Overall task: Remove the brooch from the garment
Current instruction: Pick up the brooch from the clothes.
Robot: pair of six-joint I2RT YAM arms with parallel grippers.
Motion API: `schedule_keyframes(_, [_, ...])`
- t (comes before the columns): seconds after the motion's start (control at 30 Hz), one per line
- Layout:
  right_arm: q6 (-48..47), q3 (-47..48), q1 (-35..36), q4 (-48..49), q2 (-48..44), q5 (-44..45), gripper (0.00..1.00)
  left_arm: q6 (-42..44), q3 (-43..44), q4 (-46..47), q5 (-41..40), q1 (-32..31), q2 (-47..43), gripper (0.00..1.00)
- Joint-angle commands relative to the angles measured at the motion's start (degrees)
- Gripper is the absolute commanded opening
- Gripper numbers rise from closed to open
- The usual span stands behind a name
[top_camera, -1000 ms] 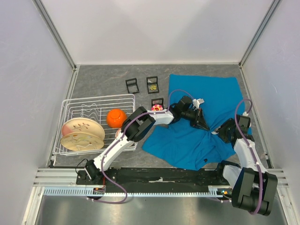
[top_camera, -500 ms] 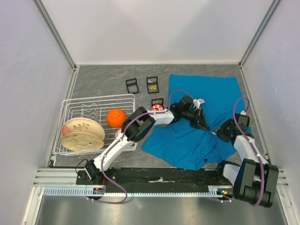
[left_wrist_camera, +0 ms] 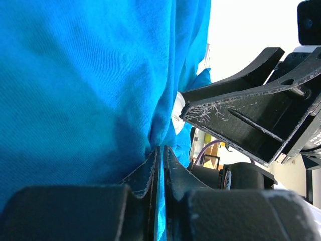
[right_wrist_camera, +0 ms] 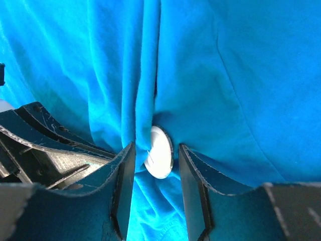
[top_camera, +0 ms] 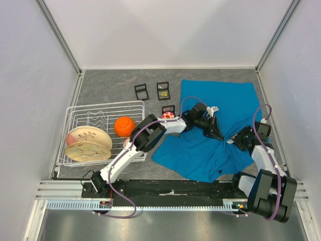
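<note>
The garment (top_camera: 220,105), a teal-blue T-shirt, lies bunched on the right half of the table. My left gripper (top_camera: 218,134) is shut on a raised fold of its cloth (left_wrist_camera: 161,150), which shows as a thin blue strip between the closed jaws. The brooch (right_wrist_camera: 159,153), a white round disc, sits edge-on in the cloth beside that fold, and its edge also shows in the left wrist view (left_wrist_camera: 176,113). My right gripper (right_wrist_camera: 156,148) is open, with one finger on each side of the brooch. The left finger (right_wrist_camera: 123,175) presses cloth and the right finger (right_wrist_camera: 193,181) stands apart.
A white wire dish rack (top_camera: 75,113) at the left holds a flowered plate (top_camera: 88,143) and an orange bowl (top_camera: 124,126). Three small black boxes (top_camera: 141,91) (top_camera: 163,90) (top_camera: 168,110) stand behind the left arm. White walls enclose the table.
The right gripper's jaws narrowed around the brooch, and the right arm shifted slightly. The left gripper keeps its hold on the fold.
</note>
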Motion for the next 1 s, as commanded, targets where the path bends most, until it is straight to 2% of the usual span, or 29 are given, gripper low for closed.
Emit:
schedule_keyframes(0.0, [-0.21, -0.46, -0.49, 3.25, 1.03, -3.27, 0.47, 1.70, 1.10, 0.14, 1.08, -0.40, 0.20, 0.10])
schedule_keyframes(0.1, [-0.82, -0.81, -0.66, 3.52, 2.00, -4.42, 0.46, 1.70, 1.10, 0.05, 1.08, -0.31, 0.20, 0.10])
schedule_keyframes(0.33, [-1.44, -1.08, -1.19, 4.04, 1.91, -4.33, 0.36, 1.88, 1.28, -0.04, 1.17, -0.40, 0.20, 0.10])
schedule_keyframes(0.57, [-2.05, -0.99, -1.45, 4.31, 2.27, -4.51, 0.33, 1.96, 1.37, -0.12, 1.26, -0.40, 0.20, 0.10])
schedule_keyframes(0.8, [-1.88, -1.43, -1.45, 5.19, 2.88, -5.03, 0.20, 2.05, 1.46, -0.12, 1.26, -0.31, 0.20, 0.10])
schedule_keyframes(0.97, [-1.70, -1.87, -1.54, 6.07, 3.85, -5.82, 0.17, 2.23, 1.54, -0.21, 1.43, -0.31, 0.29, 0.10])
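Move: The brooch, on the bunched blue cloth, lies almost between the right hand's open fingertips, about 1 cm ahead and 1 cm below. The left hand's fingertips are about 3 cm to the right hand's left and 1 cm ahead. A small dark patch on the garment is some 14 cm back and 5 cm left, about 4 cm lower. From the left hand, the brooch is roughly 3 cm right, level with it front to back, and slightly higher. The right fingers close around the brooch's rim from about half open to nearly shut, one pad on either side. The hand itself barely shifts, easing about half a centimetre left, sinking as much and ending a touch farther forward. The left hand stays put, still pinching the gathered cloth beside the brooch. ##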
